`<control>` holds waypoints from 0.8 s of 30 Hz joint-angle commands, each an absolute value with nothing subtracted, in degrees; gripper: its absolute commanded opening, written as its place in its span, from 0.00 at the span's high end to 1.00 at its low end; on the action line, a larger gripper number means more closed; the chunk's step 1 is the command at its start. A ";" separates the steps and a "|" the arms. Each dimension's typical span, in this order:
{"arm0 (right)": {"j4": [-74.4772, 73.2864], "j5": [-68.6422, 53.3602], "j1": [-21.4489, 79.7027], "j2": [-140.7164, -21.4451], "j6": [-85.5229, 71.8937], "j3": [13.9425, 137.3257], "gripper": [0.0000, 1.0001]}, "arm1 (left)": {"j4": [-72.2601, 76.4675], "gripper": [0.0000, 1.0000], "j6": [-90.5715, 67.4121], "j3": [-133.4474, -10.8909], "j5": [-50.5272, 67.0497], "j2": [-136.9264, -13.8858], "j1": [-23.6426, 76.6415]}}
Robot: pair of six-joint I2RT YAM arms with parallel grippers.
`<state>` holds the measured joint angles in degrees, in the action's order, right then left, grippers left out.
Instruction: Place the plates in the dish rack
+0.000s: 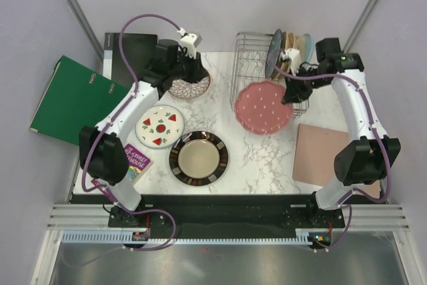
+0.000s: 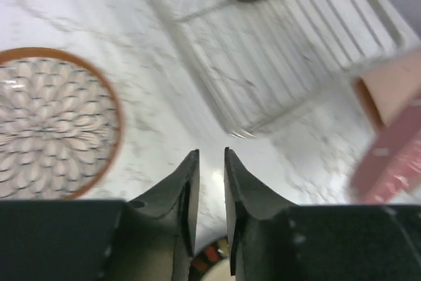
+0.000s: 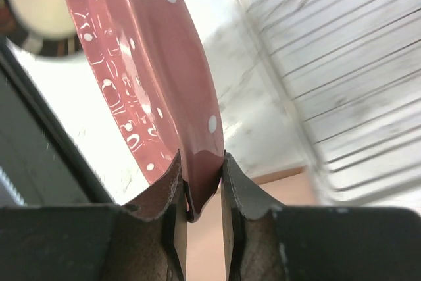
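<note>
The pink plate with white dots (image 1: 262, 109) hangs tilted at the front of the silver wire dish rack (image 1: 252, 57). My right gripper (image 1: 288, 95) is shut on its right rim; up close the rim (image 3: 151, 51) is pinched between the fingers (image 3: 202, 159). The brown petal-lattice plate (image 1: 189, 87) lies flat near the left gripper (image 1: 200, 71), whose jaws (image 2: 212, 156) stand slightly apart, empty, beside that plate (image 2: 46, 123). The white fruit plate (image 1: 160, 127) and the dark-rimmed cream plate (image 1: 199, 157) lie flat on the marble.
A teal plate (image 1: 275, 51) and cream plates (image 1: 303, 48) stand in the rack's right end. A pinkish-tan board (image 1: 320, 155) lies front right. A green binder (image 1: 73, 98), a dark folder (image 1: 130, 55) and a purple book (image 1: 133, 161) sit at the left.
</note>
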<state>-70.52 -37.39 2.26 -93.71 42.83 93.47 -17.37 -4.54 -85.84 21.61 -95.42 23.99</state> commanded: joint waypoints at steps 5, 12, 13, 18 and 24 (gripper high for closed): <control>-57.78 -37.89 2.11 -95.97 17.95 113.72 1.00 | -17.75 0.98 -2.18 -94.47 12.30 -110.55 20.74; -39.57 -15.32 4.64 -95.01 -4.37 113.38 1.00 | -16.18 0.98 -5.44 -97.38 9.23 -117.15 23.46; -36.59 -12.86 5.35 -94.92 -5.53 112.60 1.00 | -15.74 0.98 -6.23 -97.47 9.23 -117.77 24.25; -29.89 6.71 10.19 -94.48 -10.20 111.01 1.00 | -15.47 0.98 -7.47 -98.17 9.67 -119.44 26.72; -26.89 20.71 14.59 -98.08 -10.28 114.25 1.00 | -15.20 0.98 -8.35 -98.44 11.25 -120.93 30.14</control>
<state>-39.68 6.90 12.29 -97.17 -5.82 109.23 -16.69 -6.26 -96.49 10.59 -119.26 28.51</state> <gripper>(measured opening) 0.264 0.029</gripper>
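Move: The right hand already holds the pink plate, about 20 cm above the table, and the middle of the dish rack lies some 22 cm ahead, 3 cm left and 16 cm below. Of the plates standing in it, the dark plate is about 25 cm ahead and 3 cm left, the blue plate equally far ahead but 11 cm right, both roughly 8 cm lower. From the empty left hand, the rack's middle is some 13 cm ahead, 23 cm right and 20 cm below; the patterned plate is 12 cm ahead, 8 cm left and 24 cm below. Keeping its pinch on the pink plate's rim, the right hand swings forward about 15 cm and up some 12 cm, climbing early and then mostly reaching forward over the front of the dish rack, while the wrist turns roughly 55 degrees clockwise and tips its fingers upward about 25 degrees. The left hand shuts its slightly open, empty fingers and sinks about 13 cm, first going forward and then easing right towards the rack's left side, with no contact to be seen. ##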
